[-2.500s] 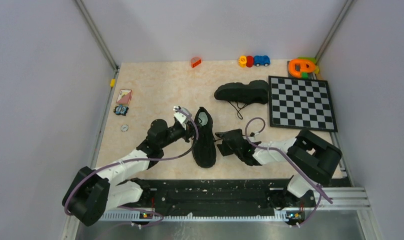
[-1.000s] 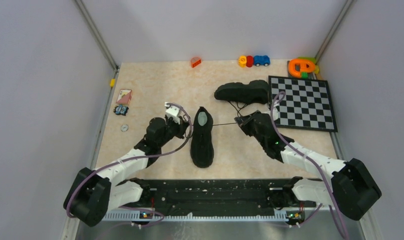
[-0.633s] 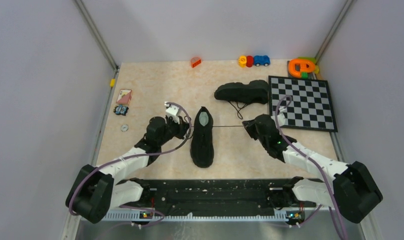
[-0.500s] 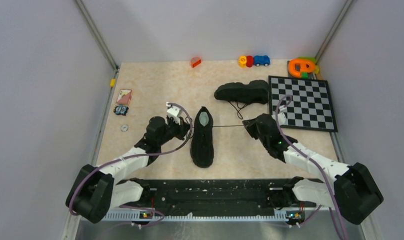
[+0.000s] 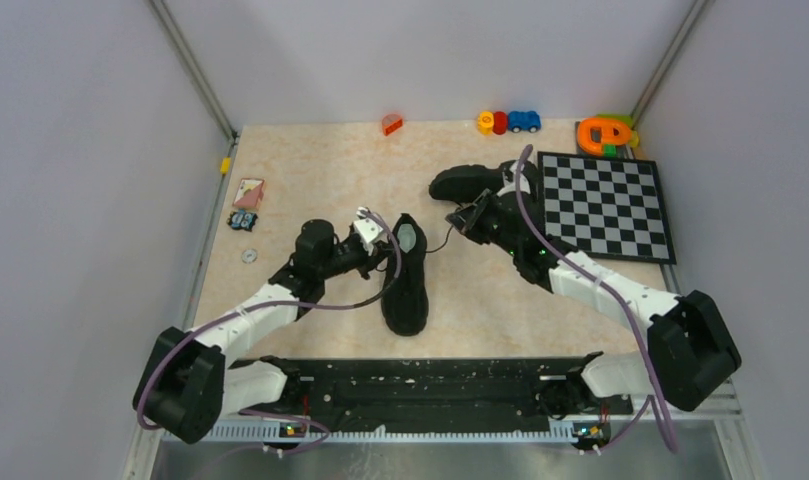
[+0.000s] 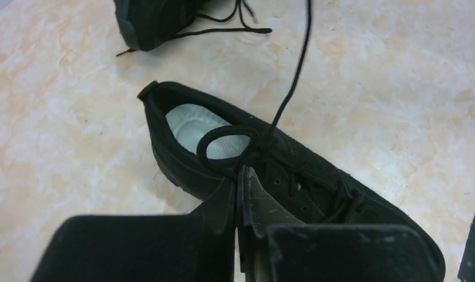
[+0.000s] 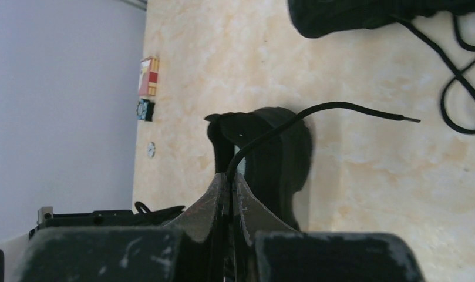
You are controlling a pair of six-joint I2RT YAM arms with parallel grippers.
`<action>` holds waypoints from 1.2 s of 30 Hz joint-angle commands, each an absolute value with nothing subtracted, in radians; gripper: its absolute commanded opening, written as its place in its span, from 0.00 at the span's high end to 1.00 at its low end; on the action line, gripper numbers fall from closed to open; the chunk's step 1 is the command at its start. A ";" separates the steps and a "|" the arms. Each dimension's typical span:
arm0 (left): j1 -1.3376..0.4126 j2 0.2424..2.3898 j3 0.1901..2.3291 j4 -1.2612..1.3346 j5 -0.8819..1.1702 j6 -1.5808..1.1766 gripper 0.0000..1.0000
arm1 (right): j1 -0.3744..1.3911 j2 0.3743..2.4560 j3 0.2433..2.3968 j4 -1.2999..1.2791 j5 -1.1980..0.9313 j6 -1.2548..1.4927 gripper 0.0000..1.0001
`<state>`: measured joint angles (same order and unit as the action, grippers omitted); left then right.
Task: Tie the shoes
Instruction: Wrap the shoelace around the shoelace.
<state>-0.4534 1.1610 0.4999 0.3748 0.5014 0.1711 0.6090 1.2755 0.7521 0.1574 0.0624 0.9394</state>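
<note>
The near shoe (image 5: 407, 285) stands in the middle of the table, its toe toward the arm bases and its pale insole (image 6: 195, 122) showing. My left gripper (image 6: 239, 174) is shut on a lace right at the base of a loop (image 6: 223, 144) over the shoe's opening. My right gripper (image 7: 229, 175) is shut on the other lace (image 7: 317, 108), whose free end curves out past the fingers. In the top view this gripper (image 5: 460, 222) hangs between the two shoes. The far shoe (image 5: 472, 182) lies on its side behind, partly hidden by the right arm, its laces (image 7: 458, 100) loose.
A chessboard (image 5: 605, 205) lies at the back right, with an orange toy (image 5: 605, 133) behind it. Toy cars (image 5: 508, 122) and an orange block (image 5: 391, 124) line the back edge. A card box (image 5: 248, 192), a small dark item (image 5: 243, 221) and a washer (image 5: 249, 256) sit at the left.
My right gripper has swung up and left toward the far shoe, and the lace that was stretched tight now hangs slack. My left gripper has shifted right, closer to the near shoe.
</note>
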 commanded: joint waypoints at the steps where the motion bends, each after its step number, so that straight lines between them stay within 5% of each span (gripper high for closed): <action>1: -0.460 1.164 0.615 0.202 0.605 0.391 1.00 | 0.636 1.347 0.871 0.169 -0.041 0.843 1.00; 14: -0.478 1.288 0.773 0.005 0.622 0.553 1.00 | 0.681 1.521 1.014 0.237 -0.125 0.831 0.98; 22: -0.480 1.289 0.759 0.025 0.613 0.531 1.00 | 0.637 1.566 1.069 0.259 0.008 0.850 0.95; 24: -0.480 1.287 0.749 0.042 0.607 0.517 1.00 | 0.611 1.578 1.072 0.266 0.058 0.860 0.84; 26: -0.479 1.283 0.739 0.062 0.600 0.504 1.00 | 0.593 1.590 1.084 0.226 0.085 0.854 0.56; 27: -0.479 1.283 0.736 0.066 0.600 0.499 1.00 | 0.588 1.590 1.087 0.184 0.093 0.854 0.50; 36: -0.480 1.270 0.719 0.099 0.603 0.461 1.00 | 0.586 1.487 0.710 0.436 0.005 1.043 0.34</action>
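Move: Just beyond the left fingertips stands the black lace loop they pinch, about 2 cm to their right and 1 cm ahead. From the right hand, which holds the other lace, that loop lies some 10 cm to the left, 5 cm back and 3 cm lower. The shoe being tied has its middle about 10 cm left, 12 cm back and 12 cm below the right hand; the second shoe is roughly 8 cm right, 7 cm ahead and 12 cm below. Carrying its lace about 7 cm to the left, the right hand closes in on the loop side, then swings forward and back to the right while its fingers open wide and give up the pinch; last it sinks some 5 cm and draws back a little. Meanwhile the left hand keeps the loop pinched, shifting slightly right and turning clockwise as its left side rolls up. ##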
